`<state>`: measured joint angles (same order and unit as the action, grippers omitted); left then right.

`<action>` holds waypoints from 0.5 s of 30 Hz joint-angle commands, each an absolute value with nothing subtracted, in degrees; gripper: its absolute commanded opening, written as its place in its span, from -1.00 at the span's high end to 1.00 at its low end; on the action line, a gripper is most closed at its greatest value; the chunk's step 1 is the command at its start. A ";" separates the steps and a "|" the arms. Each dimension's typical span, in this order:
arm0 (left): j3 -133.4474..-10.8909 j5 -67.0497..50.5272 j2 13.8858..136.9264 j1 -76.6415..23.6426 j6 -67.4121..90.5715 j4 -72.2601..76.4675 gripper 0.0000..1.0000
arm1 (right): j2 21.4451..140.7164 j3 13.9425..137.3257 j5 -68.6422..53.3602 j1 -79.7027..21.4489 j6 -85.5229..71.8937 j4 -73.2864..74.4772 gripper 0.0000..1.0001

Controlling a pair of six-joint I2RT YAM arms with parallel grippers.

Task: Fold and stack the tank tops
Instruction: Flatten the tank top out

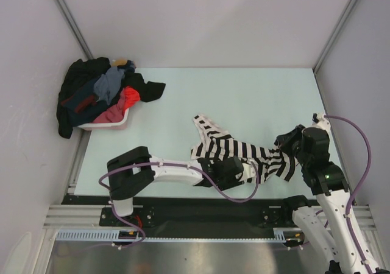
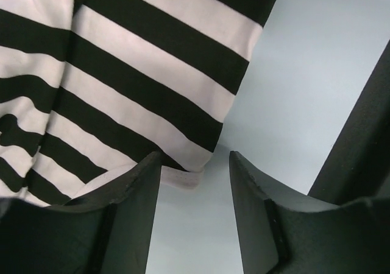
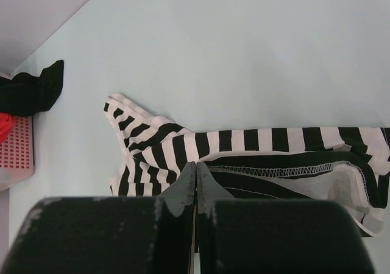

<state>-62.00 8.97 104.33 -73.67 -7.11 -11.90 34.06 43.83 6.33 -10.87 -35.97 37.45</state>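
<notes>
The black-and-white striped tank top (image 1: 222, 146) lies stretched across the middle of the pale table. My left gripper (image 1: 248, 172) is low at its near edge. In the left wrist view the left gripper (image 2: 195, 155) is open with a corner of the striped top (image 2: 140, 73) between the jaws. My right gripper (image 1: 285, 145) is at the top's right end. In the right wrist view the right gripper (image 3: 196, 163) is shut at the hem of the striped top (image 3: 183, 140), whose upper layer is lifted so the inside shows.
A pale pink basket (image 1: 113, 123) stands at the back left, heaped with dark, grey-blue and red clothes (image 1: 97, 94) that spill over its rim. The basket (image 3: 15, 146) also shows at the left edge of the right wrist view. White walls enclose the table on three sides.
</notes>
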 commanded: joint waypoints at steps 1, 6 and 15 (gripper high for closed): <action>-64.77 7.21 105.38 -72.60 -8.18 -13.62 -0.06 | 33.57 43.59 5.01 -10.37 -34.98 35.77 1.00; -65.30 3.87 107.84 -71.37 -7.65 -14.41 0.16 | 33.40 43.16 4.57 -10.11 -34.98 35.60 1.00; -65.93 10.72 109.34 -70.93 -5.63 -18.46 0.99 | 32.70 42.72 4.83 -9.67 -34.89 36.12 1.00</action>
<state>-66.46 7.35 108.33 -71.85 -6.55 -14.35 33.63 42.96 5.08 -10.02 -35.92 37.43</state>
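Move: The tank top's near corner lies almost between the left fingertips, about 1 cm ahead, 1 cm to their right and 1 cm below. The raised fold in the right gripper is some 8 cm ahead, 12 cm right and 19 cm up; the table's near edge is roughly 6 cm straight back and 2 cm below. The shoulder straps lie about 20 cm ahead and 13 cm left, 2 cm below. From the right hand, that corner is some 8 cm back, 12 cm left and 20 cm down. Ease the left gripper about 1 cm forward, 1 cm down and slightly right onto the tank top's near corner, keeping the fingers pointing steeply down. Close them from roughly half open to shut so the tips pinch the cloth there. Keep the right gripper shut and nearly still on its raised fold. ##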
